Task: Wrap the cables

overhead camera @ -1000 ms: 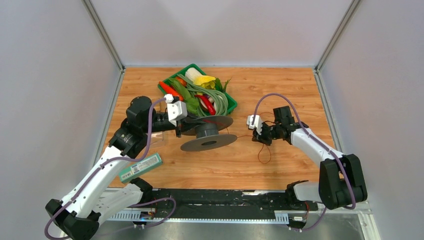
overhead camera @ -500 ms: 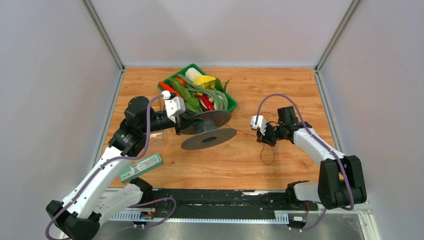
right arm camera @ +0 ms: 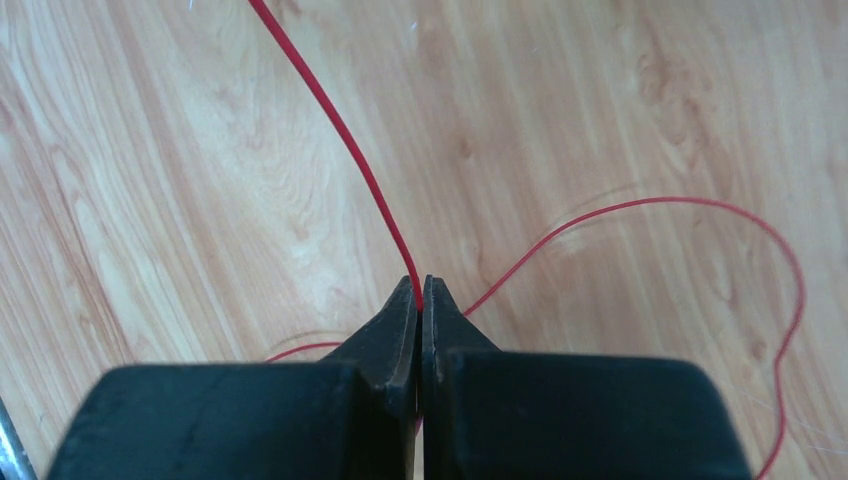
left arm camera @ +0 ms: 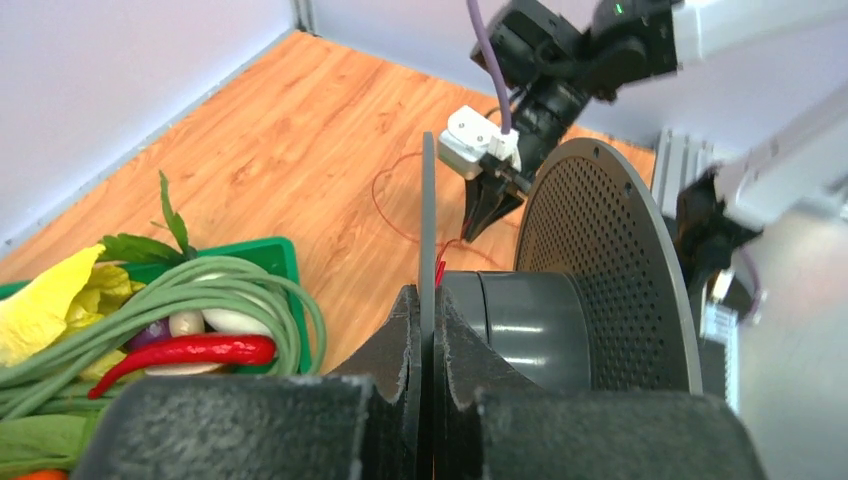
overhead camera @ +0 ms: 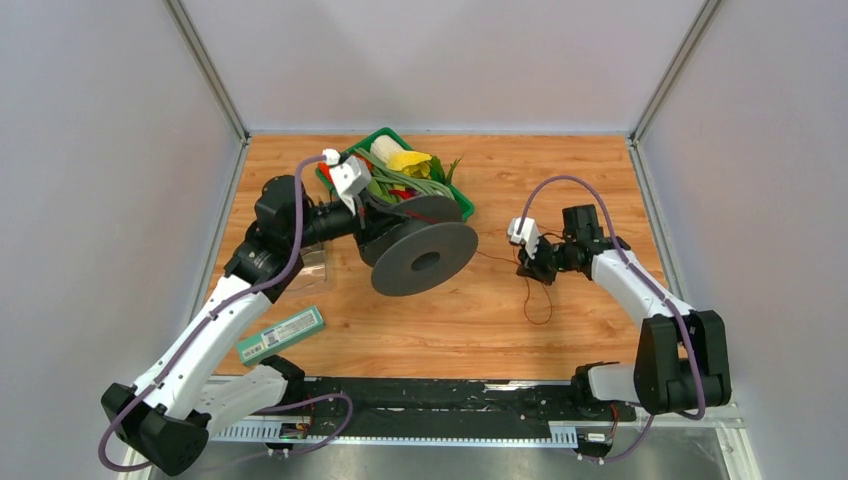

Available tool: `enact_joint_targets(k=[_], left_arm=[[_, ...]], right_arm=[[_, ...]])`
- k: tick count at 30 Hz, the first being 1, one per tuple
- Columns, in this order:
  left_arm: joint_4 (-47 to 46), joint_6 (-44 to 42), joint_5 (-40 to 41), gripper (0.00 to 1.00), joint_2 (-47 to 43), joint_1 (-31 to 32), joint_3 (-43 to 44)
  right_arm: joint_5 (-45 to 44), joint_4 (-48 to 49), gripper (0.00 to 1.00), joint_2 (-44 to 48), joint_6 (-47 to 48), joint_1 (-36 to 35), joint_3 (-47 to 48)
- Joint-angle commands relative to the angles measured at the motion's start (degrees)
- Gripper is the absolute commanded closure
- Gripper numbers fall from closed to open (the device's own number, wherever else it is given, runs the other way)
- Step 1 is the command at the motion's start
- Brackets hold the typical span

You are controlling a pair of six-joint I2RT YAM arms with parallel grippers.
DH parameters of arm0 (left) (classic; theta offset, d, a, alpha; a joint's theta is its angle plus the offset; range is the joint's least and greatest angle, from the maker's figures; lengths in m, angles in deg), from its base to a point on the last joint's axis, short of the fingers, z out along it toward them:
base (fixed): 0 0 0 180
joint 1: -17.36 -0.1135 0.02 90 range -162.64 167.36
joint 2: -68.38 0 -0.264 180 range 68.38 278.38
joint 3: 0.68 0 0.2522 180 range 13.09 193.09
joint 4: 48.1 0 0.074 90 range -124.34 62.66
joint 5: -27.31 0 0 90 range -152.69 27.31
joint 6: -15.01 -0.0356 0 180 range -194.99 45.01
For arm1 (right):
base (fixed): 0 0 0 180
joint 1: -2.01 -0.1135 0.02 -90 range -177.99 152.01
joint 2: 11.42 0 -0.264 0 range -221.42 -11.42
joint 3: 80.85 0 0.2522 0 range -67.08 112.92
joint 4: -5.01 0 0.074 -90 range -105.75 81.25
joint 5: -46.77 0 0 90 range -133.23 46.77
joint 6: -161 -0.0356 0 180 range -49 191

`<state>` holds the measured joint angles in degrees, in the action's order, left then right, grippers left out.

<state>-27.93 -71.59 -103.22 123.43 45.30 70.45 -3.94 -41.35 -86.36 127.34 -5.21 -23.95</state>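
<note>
A dark grey spool (overhead camera: 425, 258) hangs tilted above the table, one perforated flange (left arm camera: 600, 270) facing up toward the top camera. My left gripper (left arm camera: 428, 310) is shut on the thin edge of the spool's other flange (left arm camera: 427, 200), next to the hub (left arm camera: 520, 310). The cable is a thread-thin red wire (overhead camera: 495, 258) that runs from the hub rightward to my right gripper (overhead camera: 533, 270). That gripper (right arm camera: 421, 290) is shut on the wire (right arm camera: 330, 110) just above the wood. Beyond it the slack lies in a loose loop (right arm camera: 700, 210) on the table.
A green tray (overhead camera: 380, 133) of toy vegetables sits right behind the spool, with pale green strands and a red chilli (left arm camera: 190, 350) close to my left fingers. A green-and-white box (overhead camera: 283, 334) lies near the front left. Grey walls close three sides.
The left arm has tipped the held spool a little, moving it back toward the tray. The right gripper has drifted slightly right, still holding the wire.
</note>
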Motion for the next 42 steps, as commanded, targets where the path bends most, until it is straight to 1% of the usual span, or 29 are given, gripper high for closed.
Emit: enact_joint_targets(k=[1, 3, 5, 7, 9, 11, 15, 18, 23, 28, 32, 35, 39, 42], left_arm=[[-8.08, 14.86, 7.82, 1.0, 2.52, -0.44, 8.72], [-7.3, 19.43, 12.99, 1.0, 3.75, -0.43, 10.74], [-2.66, 24.53, 20.1, 1.0, 5.06, -0.43, 13.2], [5.32, 29.79, 28.62, 1.0, 7.52, -0.43, 18.46], [15.34, 34.72, 36.98, 1.0, 10.68, -0.52, 24.96], [23.08, 38.77, 44.62, 1.0, 12.8, -0.52, 28.84], [26.27, 42.74, 54.75, 1.0, 13.59, -0.52, 28.95], [29.17, 43.88, 59.24, 1.0, 14.91, -0.52, 29.12], [31.11, 41.78, 62.94, 1.0, 17.11, -0.44, 29.12], [32.7, 37.74, 61.72, 1.0, 19.66, 0.18, 28.51], [32.79, 34.93, 59.87, 1.0, 20.63, 2.02, 26.93], [31.91, 30.54, 58.47, 1.0, 20.54, 4.83, 25.87], [29.19, 25.35, 60.13, 1.0, 19.31, 9.05, 22.8], [28.3, 23.94, 60.39, 1.0, 18.61, 9.76, 20.95]], right_arm=[[1.67, 4.12, 1.0, -1.26, -10.0, -0.95, 6.51], [2.02, 5.26, 1.0, -1.7, -13.69, -1.56, 8.1], [2.02, 6.49, 1.0, -1.62, -17.56, -2.61, 9.42], [1.85, 7.46, 1.0, -1.44, -20.46, -4.28, 10.12], [1.23, 7.9, 1.0, -1.09, -22.75, -6.56, 10.74], [0.53, 8.43, 1.0, -0.3, -25.3, -9.37, 11.44], [-1.75, 8.52, 1.0, 1.46, -27.42, -16.14, 13.37], [-3.25, 7.56, 1.0, 3.12, -27.16, -21.15, 15.31], [-5.18, 5.97, 1.0, 6.46, -25.05, -28.18, 18.82], [-8.26, 6.85, 1.0, 8.23, -23.29, -31.79, 23.56], [-11.24, 9.39, 1.0, 7.44, -22.24, -33.38, 27.61], [-12.74, 12.2, 1.0, 6.12, -21.62, -33.91, 29.89], [-14.59, 16.59, 1.0, 3.84, -21.36, -34.17, 32.01], [-16.96, 20.2, 1.0, 2.61, -21.44, -34.7, 33.68]])
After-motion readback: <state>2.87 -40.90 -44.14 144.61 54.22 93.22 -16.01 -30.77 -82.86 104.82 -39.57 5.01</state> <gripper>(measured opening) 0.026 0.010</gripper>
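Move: The left hand pinches the rim of one flange of the spool, whose middle lies about 7 cm to its right, 1 cm back and 1 cm lower. The vegetable basket sits on the table some 24 cm ahead and 31 cm below that hand. For the right hand, which holds the red cable, the spool is roughly 18 cm left, 4 cm back and 26 cm up. Its trailing cable loop lies about 4 cm back, 2 cm right and 6 cm below it. Forward with the held spool, the left hand rises about 7 cm, then swings left and sinks before easing back right, turning roughly 65 degrees until its fingers point forward and down. The right hand first lifts forward, then sweeps left and up, about 20 cm each way, to the spool's outer flange, tipping its fingers upward; both grips stay shut. ##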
